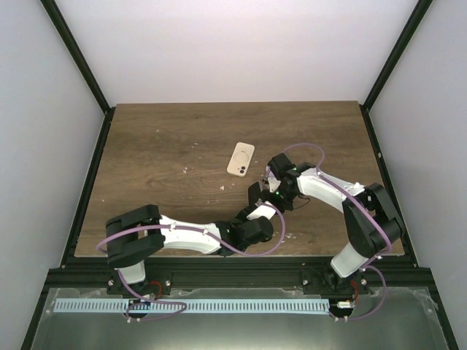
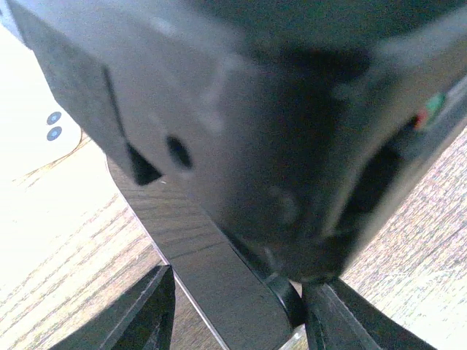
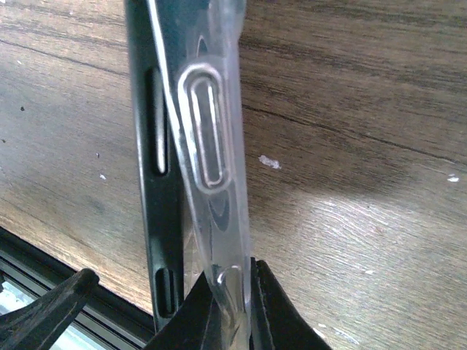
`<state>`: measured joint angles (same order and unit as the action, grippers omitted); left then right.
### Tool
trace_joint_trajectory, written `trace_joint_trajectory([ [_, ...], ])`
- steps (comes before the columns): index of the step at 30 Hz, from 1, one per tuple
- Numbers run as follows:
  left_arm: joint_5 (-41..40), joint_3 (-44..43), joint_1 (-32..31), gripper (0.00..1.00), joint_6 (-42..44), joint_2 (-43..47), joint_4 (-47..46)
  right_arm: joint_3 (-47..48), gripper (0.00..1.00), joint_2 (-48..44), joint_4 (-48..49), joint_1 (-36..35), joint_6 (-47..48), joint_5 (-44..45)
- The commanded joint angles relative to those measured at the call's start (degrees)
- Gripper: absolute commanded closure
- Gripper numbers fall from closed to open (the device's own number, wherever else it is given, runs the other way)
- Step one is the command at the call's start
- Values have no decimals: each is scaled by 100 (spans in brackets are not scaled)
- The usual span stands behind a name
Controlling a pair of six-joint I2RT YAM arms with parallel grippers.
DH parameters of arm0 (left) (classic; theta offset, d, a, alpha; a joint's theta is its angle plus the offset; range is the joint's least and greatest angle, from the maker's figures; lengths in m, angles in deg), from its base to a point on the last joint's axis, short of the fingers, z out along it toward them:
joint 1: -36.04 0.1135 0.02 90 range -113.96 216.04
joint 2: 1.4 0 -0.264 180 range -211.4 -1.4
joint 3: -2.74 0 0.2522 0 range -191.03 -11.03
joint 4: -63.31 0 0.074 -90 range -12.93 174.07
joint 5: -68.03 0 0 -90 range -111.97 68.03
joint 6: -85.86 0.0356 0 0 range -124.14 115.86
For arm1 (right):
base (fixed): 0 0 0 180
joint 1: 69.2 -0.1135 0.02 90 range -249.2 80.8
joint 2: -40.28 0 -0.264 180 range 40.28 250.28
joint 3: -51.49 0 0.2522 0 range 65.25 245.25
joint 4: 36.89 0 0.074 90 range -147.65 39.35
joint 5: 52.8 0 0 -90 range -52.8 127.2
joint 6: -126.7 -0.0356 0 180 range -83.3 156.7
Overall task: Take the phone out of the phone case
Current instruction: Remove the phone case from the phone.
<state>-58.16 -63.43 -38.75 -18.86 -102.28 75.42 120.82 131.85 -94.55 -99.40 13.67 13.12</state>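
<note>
A dark phone [image 3: 157, 182] stands on edge just above the table, partly out of its clear case [image 3: 208, 131]. My right gripper [image 3: 233, 292] is shut on the lower rim of the clear case. My left gripper [image 2: 241, 313] has the dark phone [image 2: 219, 277] between its fingers, the right finger touching its edge. In the top view both grippers meet at the table's middle front, the left [image 1: 257, 198] just below the right [image 1: 273, 186]. The right gripper's black body [image 2: 277, 109] fills most of the left wrist view.
A cream phone [image 1: 241, 159] lies flat on the wooden table [image 1: 160, 146] just beyond the grippers; it also shows in the left wrist view [image 2: 36, 138]. The table's black front rail [image 3: 44, 270] lies close below the held phone.
</note>
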Motion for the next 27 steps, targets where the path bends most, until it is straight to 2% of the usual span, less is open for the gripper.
trace_joint_trajectory([
  [1, -332, 190, 18, 54, 49, -74, 293, 147, 99, 45, -36, -6, 37, -59],
  [10, -419, 288, 3, 66, 264, -147, 269, 177, 99, 60, -18, 5, 27, 22],
  [17, -715, 176, 12, 84, 135, -83, 639, 382, 99, 242, -257, 10, 177, 156],
  [22, -639, 162, 8, 98, 121, 18, 820, 736, 99, 515, -422, 11, 384, 811],
  [27, -692, 178, 24, 100, 207, 34, 680, 718, 99, 534, -342, 10, 504, 1315],
])
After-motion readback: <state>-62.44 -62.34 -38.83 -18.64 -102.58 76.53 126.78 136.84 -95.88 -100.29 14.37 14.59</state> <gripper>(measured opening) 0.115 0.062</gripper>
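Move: The phone, half out of its clear case, sits just off the left fingertips: its near end lies between the open fingers, its middle about 4 cm ahead, 1 cm left and roughly level. From the right gripper, already shut on the case's near edge, the phone's middle is some 4 cm ahead, 2 cm left and level. Counted from the right gripper, the beige phone lies about 14 cm ahead, 6 cm left, and the purple one 7 cm ahead, 8 cm right, both 6 cm below. Shut the left gripper from half open until it pinches the phone's near end, letting it sink slightly, then ease it left, about 1.5 cm in all. Keep the right fingers closed on the clear case and carry its edge about 2 cm forward and a little left, mostly late on, as the left fingers finish closing. ##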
